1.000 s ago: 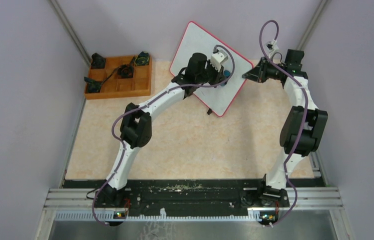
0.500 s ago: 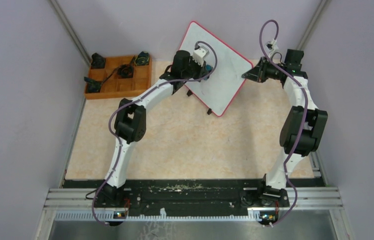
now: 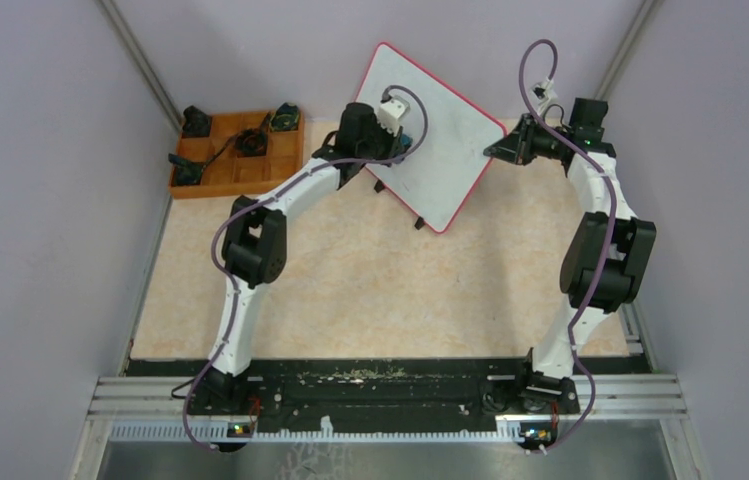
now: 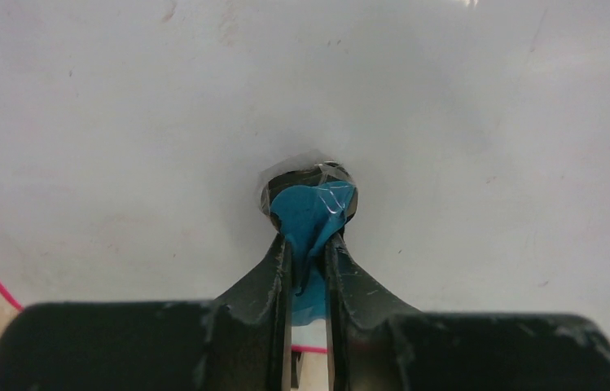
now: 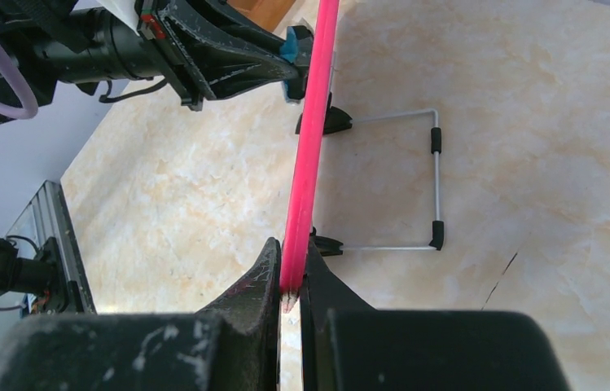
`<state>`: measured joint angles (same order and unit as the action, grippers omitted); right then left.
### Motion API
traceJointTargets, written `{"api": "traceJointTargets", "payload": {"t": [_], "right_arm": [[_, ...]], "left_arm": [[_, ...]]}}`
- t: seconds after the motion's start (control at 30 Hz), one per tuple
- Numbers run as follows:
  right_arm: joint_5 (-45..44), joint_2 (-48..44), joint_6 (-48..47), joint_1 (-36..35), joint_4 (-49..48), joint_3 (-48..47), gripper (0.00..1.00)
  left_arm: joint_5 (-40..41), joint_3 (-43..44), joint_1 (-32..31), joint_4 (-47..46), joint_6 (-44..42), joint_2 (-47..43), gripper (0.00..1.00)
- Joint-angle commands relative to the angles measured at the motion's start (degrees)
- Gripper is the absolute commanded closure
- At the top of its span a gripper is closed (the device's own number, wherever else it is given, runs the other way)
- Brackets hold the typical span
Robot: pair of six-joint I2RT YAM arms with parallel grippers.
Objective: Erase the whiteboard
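The whiteboard (image 3: 445,135) stands tilted at the back of the table, white with a red-pink frame. Its face (image 4: 448,122) looks blank apart from faint smudges. My left gripper (image 3: 402,143) is shut on a blue eraser (image 4: 311,213) and presses it against the board's left part. My right gripper (image 3: 495,150) is shut on the board's right edge; the pink frame (image 5: 309,155) runs up from between its fingers (image 5: 262,273). The left gripper and eraser also show in the right wrist view (image 5: 289,49).
An orange compartment tray (image 3: 285,172) with dark rolled-up ties sits at the back left. The board's wire stand with black feet (image 5: 436,183) rests on the tabletop behind the board. Purple walls close in on both sides.
My left gripper has slid the eraser leftward across the board, from its middle to its left part. The right gripper and the board have stayed put.
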<state>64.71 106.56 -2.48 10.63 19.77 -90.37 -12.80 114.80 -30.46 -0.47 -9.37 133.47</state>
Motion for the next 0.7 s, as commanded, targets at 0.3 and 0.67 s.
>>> {"api": "traceJointTargets", "payload": {"t": [0.3,0.67], "right_arm": [[5.72,-1.50,2.99,-1.59,-4.16,-0.01,0.82],[2.33,-6.53,5.39,-1.12,-4.39,2.20,0.44]], "left_arm": [[2.06,-6.96,2.20,10.16,-3.03,-20.53,0.96],[2.26,-16.22,9.16,10.64,-3.24,-31.67,0.91]]}}
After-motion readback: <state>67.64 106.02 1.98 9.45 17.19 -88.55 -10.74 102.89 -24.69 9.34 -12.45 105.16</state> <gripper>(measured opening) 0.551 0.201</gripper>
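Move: My left hand, holding the eraser, is against the lower-left part of the whiteboard; the board's middle is about 3 cm to its right, 1 cm farther out and 1 cm higher. The left board foot lies 15 cm below it, some 4 cm ahead and 6 cm left; the wooden box is about 37 cm left, 11 cm ahead and 15 cm down. From my right hand, pinching the board's right edge, the board's middle lies some 10 cm ahead, 14 cm left and 5 cm lower. I finish the wipe with my left hand, sliding the eraser 2 or 3 cm left along the board, then swing it quickly up some 16 cm, further left and back, clear of the surface, fingers still shut on it. Partway through that lift my right fingers open to about half and let go of the board's edge, that hand easing a couple of centimetres left and back. ##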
